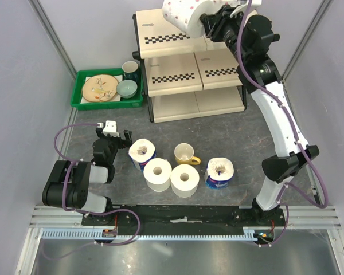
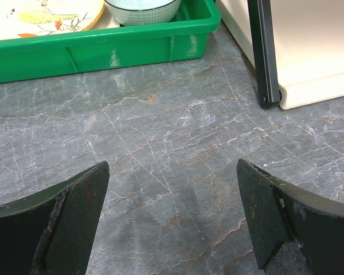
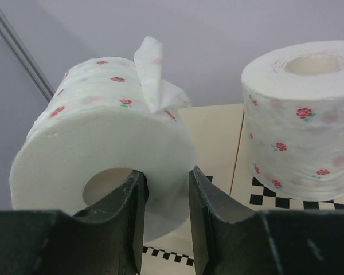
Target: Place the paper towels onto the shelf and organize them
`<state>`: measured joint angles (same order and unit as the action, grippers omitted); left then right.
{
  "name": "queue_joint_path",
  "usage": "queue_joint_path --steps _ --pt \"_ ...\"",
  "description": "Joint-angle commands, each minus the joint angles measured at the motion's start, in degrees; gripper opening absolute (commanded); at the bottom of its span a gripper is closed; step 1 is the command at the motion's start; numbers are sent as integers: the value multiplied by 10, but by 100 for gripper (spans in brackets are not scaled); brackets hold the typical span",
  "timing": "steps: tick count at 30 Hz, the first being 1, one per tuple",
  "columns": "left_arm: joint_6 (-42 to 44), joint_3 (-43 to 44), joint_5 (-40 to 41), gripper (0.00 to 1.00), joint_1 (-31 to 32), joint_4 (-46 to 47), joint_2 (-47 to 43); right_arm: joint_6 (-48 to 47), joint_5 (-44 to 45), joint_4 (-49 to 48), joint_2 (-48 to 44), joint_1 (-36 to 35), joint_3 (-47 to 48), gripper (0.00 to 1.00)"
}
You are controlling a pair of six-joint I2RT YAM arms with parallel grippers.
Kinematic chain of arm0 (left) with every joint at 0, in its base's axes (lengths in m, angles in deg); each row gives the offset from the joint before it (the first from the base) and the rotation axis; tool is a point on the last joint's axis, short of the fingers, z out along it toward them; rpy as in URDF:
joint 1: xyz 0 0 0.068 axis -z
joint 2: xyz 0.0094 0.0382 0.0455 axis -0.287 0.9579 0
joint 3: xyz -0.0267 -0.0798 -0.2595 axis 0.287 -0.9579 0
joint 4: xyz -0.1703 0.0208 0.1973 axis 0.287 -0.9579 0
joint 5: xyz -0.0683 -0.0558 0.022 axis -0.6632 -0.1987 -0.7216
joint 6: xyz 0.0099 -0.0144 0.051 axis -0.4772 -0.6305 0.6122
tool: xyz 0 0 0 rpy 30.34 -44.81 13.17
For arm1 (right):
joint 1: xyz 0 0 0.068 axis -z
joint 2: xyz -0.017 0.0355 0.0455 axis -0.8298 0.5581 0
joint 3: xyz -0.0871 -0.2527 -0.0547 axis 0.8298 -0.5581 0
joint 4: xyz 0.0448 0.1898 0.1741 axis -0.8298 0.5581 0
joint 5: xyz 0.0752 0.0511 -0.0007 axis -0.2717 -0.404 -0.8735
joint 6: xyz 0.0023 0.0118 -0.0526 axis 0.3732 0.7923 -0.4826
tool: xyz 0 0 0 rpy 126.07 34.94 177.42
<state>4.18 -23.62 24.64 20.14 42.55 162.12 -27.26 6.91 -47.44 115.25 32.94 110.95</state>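
My right gripper (image 1: 209,26) (image 3: 167,175) is shut on a floral paper towel roll (image 1: 183,14) (image 3: 103,143), one finger inside the core and the other outside the wall. It holds the roll on its side above the top tier of the shelf (image 1: 172,71) (image 3: 212,132). A second floral roll (image 3: 301,120) stands upright on that tier to the right. Two blue-wrapped rolls (image 1: 142,153) (image 1: 219,173) and two plain rolls (image 1: 157,173) (image 1: 184,180) stand on the table. My left gripper (image 1: 116,134) (image 2: 172,172) hovers open and empty over bare table, left of them.
A yellow mug (image 1: 185,153) stands among the rolls on the table. A green tray (image 1: 80,103) (image 2: 103,48) with a plate, a bowl and a dark cup sits left of the shelf. The shelf's black leg (image 2: 264,57) is ahead and right of my left gripper.
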Motion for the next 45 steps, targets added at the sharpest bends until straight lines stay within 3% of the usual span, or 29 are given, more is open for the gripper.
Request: queue_joint_path --steps 1,7,15,22,31,45 --pt "12 5 -6 99 0 22 -5 -22 32 5 -52 0 25 28" --pt "12 5 -6 100 0 22 -4 -30 46 66 -93 1 -12 28" --pt "12 5 -6 100 0 22 -5 -19 -33 69 -263 0 -211 29" --pt "12 5 -6 100 0 23 -5 -10 -3 177 -367 0 -305 29" --pt "12 5 -7 100 0 23 -5 -3 103 326 -390 1 -376 28" --pt "12 5 -7 100 0 23 -5 1 198 369 -295 1 -492 28"
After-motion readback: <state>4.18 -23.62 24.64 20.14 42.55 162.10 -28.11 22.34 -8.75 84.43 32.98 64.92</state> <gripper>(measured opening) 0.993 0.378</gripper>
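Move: The flowered roll already pinched in the right hand is bound for the open table before the shelf, about 10 cm back, 9 cm to the right and 50 cm below. The standing roll on the top shelf is some 11 cm ahead, 7 cm right and 4 cm lower; the blue-wrapped roll on the table lies 26 cm back and 2 cm right, 50 cm down. From the left hand, the open table spot is roughly 54 cm right, 2 cm ahead and 9 cm below. Still pinching the roll, the right hand backs off the top shelf, rightward, then drops 27 cm, tipping down some 50 degrees. ##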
